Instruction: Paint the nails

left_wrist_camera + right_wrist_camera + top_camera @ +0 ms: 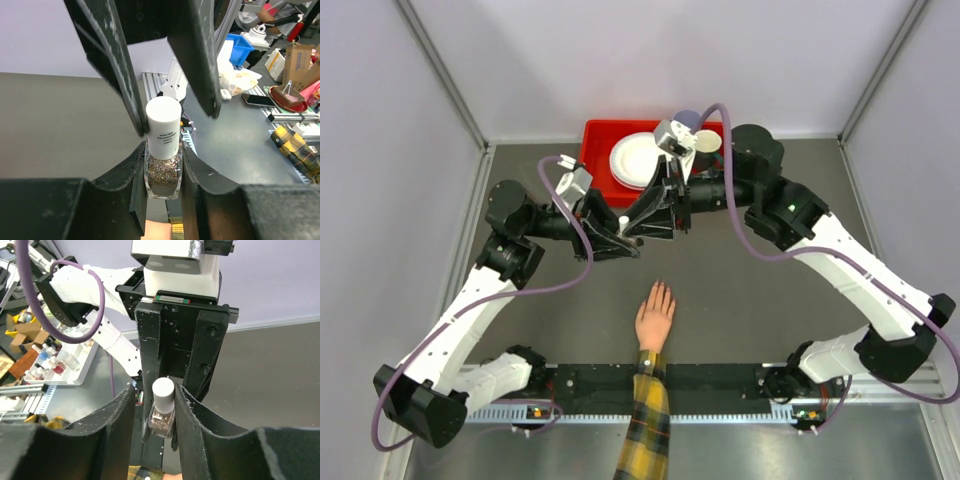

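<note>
A peach hand (655,320) with a yellow-and-dark plaid sleeve (645,430) lies palm down near the table's front edge. The nails (661,289) are tiny at its fingertips, pointing toward my grippers. Above and behind the hand, my left gripper (623,233) (163,167) is shut on a small clear bottle of glitter polish (163,176) held upright. Its white cap (163,127) (163,394) stands between the fingers of my right gripper (633,226) (156,391). That gripper is open: one finger touches the cap and a gap shows on the other side.
A red tray (595,150) with white plates (635,158) stands at the back of the table, behind both wrists. Grey walls close in the left, right and far sides. A black rail (720,378) runs along the near edge between the arm bases.
</note>
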You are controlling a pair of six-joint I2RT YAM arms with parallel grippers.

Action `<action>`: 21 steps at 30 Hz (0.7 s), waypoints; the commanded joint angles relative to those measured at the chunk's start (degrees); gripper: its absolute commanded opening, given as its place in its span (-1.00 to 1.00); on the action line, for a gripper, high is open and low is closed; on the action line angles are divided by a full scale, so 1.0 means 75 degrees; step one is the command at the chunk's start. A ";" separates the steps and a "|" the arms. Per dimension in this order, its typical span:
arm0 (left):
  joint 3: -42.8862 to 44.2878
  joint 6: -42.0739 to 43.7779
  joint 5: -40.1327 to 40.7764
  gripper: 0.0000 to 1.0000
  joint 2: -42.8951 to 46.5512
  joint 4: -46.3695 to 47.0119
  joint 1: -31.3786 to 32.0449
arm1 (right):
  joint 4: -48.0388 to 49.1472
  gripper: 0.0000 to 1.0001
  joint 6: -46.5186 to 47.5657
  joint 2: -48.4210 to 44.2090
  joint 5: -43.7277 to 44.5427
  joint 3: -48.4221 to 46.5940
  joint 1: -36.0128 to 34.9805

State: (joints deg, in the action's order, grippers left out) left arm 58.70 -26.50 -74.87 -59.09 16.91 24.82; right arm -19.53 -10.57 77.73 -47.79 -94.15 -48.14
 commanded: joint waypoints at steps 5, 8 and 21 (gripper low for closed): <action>0.0002 -0.0076 -0.0049 -1.00 0.0144 0.0418 0.0007 | 0.0635 -0.35 -0.0255 0.0428 -0.0636 -0.0326 0.0055; 0.0025 0.0076 0.0127 -1.00 0.0168 0.0336 -0.0016 | 0.0600 -0.76 -0.0302 0.0429 -0.0415 -0.0349 0.0055; 0.0330 0.1578 0.7780 -1.00 0.0086 -0.1319 -0.0004 | -0.0898 -1.00 0.0052 0.0450 1.1199 -0.0442 -0.2640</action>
State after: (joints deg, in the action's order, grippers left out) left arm 61.06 -15.99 -42.44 -56.73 0.71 26.33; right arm -19.00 -6.00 78.85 9.06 -93.51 -63.11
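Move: The bottle's white cap sits between the right hand's parted fingers, about 2 cm to the left of that hand's point, 2 cm below and 1 cm ahead. The left hand already grips the polish bottle, with the cap some 3 cm above its point. From the right hand, the mannequin hand lies roughly 5 cm back, 1 cm left and 36 cm below; the white plate is about 38 cm ahead, 3 cm left and 37 cm below. The right hand first eases about 1.5 cm left and 1.5 cm down over the white cap while the left hand keeps the bottle still, then shuts its fingers and pinches the cap. With both holds kept, the two hands then sweep forward together some 8 cm towards the plate side, the right turning clockwise by about 40 degrees and the left counter-clockwise by about 30, so that the cap is twisted clockwise against the bottle. ##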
